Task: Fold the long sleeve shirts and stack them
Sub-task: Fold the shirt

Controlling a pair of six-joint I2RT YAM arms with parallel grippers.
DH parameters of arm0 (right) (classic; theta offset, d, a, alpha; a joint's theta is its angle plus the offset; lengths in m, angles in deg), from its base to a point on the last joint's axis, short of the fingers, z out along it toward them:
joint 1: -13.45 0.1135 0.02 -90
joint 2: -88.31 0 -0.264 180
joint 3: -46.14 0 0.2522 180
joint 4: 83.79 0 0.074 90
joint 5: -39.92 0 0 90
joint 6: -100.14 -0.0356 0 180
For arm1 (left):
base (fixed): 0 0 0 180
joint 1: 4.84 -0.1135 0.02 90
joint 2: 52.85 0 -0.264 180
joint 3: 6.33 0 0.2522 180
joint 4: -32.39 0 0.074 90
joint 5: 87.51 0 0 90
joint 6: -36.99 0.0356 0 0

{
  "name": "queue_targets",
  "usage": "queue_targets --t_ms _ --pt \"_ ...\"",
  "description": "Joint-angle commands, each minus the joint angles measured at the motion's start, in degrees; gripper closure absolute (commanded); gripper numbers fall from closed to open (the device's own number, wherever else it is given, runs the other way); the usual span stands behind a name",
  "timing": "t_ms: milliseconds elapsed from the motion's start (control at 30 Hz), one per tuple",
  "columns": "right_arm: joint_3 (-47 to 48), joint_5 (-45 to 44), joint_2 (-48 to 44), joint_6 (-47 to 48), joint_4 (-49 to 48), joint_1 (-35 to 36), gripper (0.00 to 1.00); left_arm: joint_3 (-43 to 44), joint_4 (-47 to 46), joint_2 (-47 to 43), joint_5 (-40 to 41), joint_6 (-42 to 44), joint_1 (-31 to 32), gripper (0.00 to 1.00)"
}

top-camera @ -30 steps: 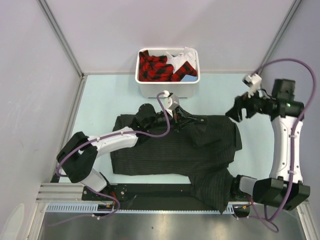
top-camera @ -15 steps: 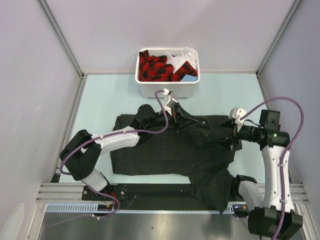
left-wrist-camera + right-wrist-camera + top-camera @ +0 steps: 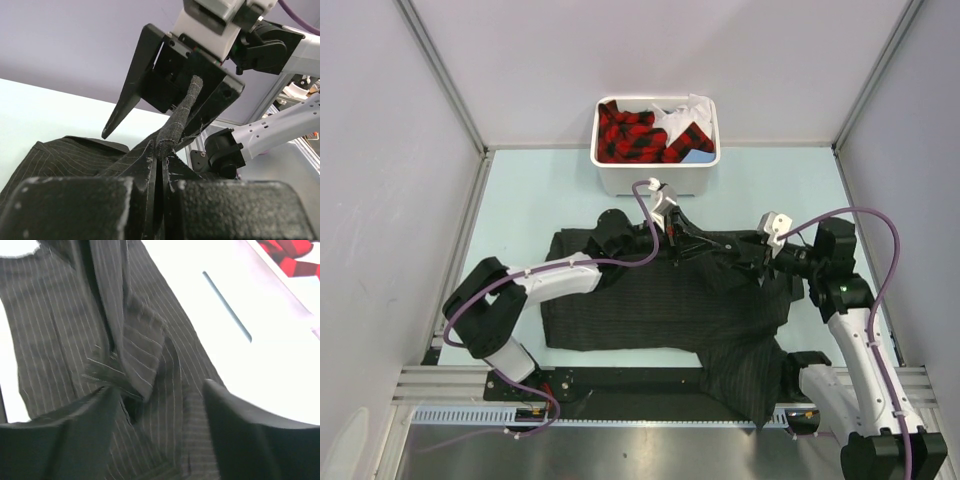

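A black pinstriped long sleeve shirt (image 3: 660, 300) lies spread in the middle of the table. My left gripper (image 3: 695, 243) is shut on a raised fold at the shirt's far edge; in the left wrist view the pinched fold (image 3: 176, 125) stands up from the closed jaws. My right gripper (image 3: 732, 252) hangs open just to the right of it, and its fingers (image 3: 131, 82) straddle the raised fold. In the right wrist view the open right gripper (image 3: 160, 407) hovers over creased striped cloth (image 3: 145, 345), with nothing held.
A white bin (image 3: 655, 178) at the back holds red-and-black plaid clothes (image 3: 630, 135) and some white cloth. One sleeve (image 3: 745, 385) drapes over the table's near edge beside the right arm's base. Grey walls close in both sides.
The right arm has swung down and left from the table's right side to the shirt's far edge, close to the left gripper. Its jaws have narrowed a little. The left gripper kept its hold.
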Motion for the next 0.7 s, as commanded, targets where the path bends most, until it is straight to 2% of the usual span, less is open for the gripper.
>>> queue_targets --t_ms 0,33,67,133,200,233,267,300,333,367,400,467,500,567,667 --pt "4.07 -1.85 -0.48 -7.26 -5.01 2.53 0.42 1.63 -3.28 0.52 -0.60 -1.24 -0.36 0.94" --pt "5.03 -1.41 -0.65 -7.27 -4.30 2.44 0.60 1.72 -3.28 0.61 -0.60 -1.24 -0.36 0.94" --pt "5.56 -0.80 -0.74 -6.40 -3.51 2.53 0.71 1.72 -3.28 0.61 -0.69 -1.07 -0.27 0.93" --pt "7.05 -0.79 -0.92 -4.72 -0.17 2.44 1.00 1.72 -2.84 0.52 -0.34 -0.63 -0.36 0.83" --pt "8.37 -1.49 -1.18 -2.10 3.85 1.74 1.00 1.28 -2.14 0.08 -1.29 -0.28 -1.06 0.64" --pt "11.34 -1.93 -1.01 -0.86 5.88 1.56 1.00 1.02 -1.87 -0.79 -2.35 0.77 -2.45 0.58" --pt "13.28 -3.15 0.39 0.80 8.69 1.39 1.00 0.67 -0.39 -1.84 -3.93 1.74 -3.51 0.17" --pt "16.17 -3.51 1.36 5.95 16.37 1.47 1.00 0.14 1.80 -3.16 -6.03 3.40 -4.74 0.01" --pt "18.90 -3.87 2.59 8.53 20.89 1.47 1.00 0.05 5.65 -4.82 -9.27 11.08 -6.93 0.01" --pt "24.24 -5.52 5.29 9.77 24.50 1.65 1.00 0.13 17.78 -10.06 -9.74 17.68 -7.56 0.01" --pt "26.55 -6.84 6.63 10.13 29.67 1.82 1.00 0.57 24.95 -12.64 -8.70 32.88 -7.82 0.00" --pt "33.82 -11.48 11.44 11.01 35.14 4.35 1.00 1.36 39.26 -18.17 -6.67 44.15 -7.39 0.00" --pt "35.70 -13.43 13.39 10.14 39.61 5.68 1.00 3.45 42.66 -18.98 -6.14 49.25 -7.21 0.01" --pt "40.26 -18.88 16.12 7.95 43.76 8.32 1.00 6.45 51.51 -19.26 -2.02 50.87 -6.16 0.01" --pt "42.39 -22.06 19.38 2.86 45.54 11.84 1.00 10.41 55.60 -19.60 2.54 50.27 -4.23 0.01"
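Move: The left hand already pinches the shirt's gathered end at its fingertips; the open right gripper it is handing to lies about 5 cm to its right and a couple of centimetres lower. From the right hand that cloth end is barely 2 cm to the left and 1 cm above. The spread shirt's middle lies roughly 15 cm left of the right hand, about level forward and 20 cm below; the bin is some 30 cm ahead and 17 cm left. The right fingers close from wide open onto the gathered shirt end while the left still pinches it; then the left fingers spring wide open and let go. Once clear, the left hand backs off about 7 cm to the left, away from the right gripper, dipping slightly before rising and rolling its fingers some 30 degrees. The right hand lifts the cloth about 9 cm almost straight up. ##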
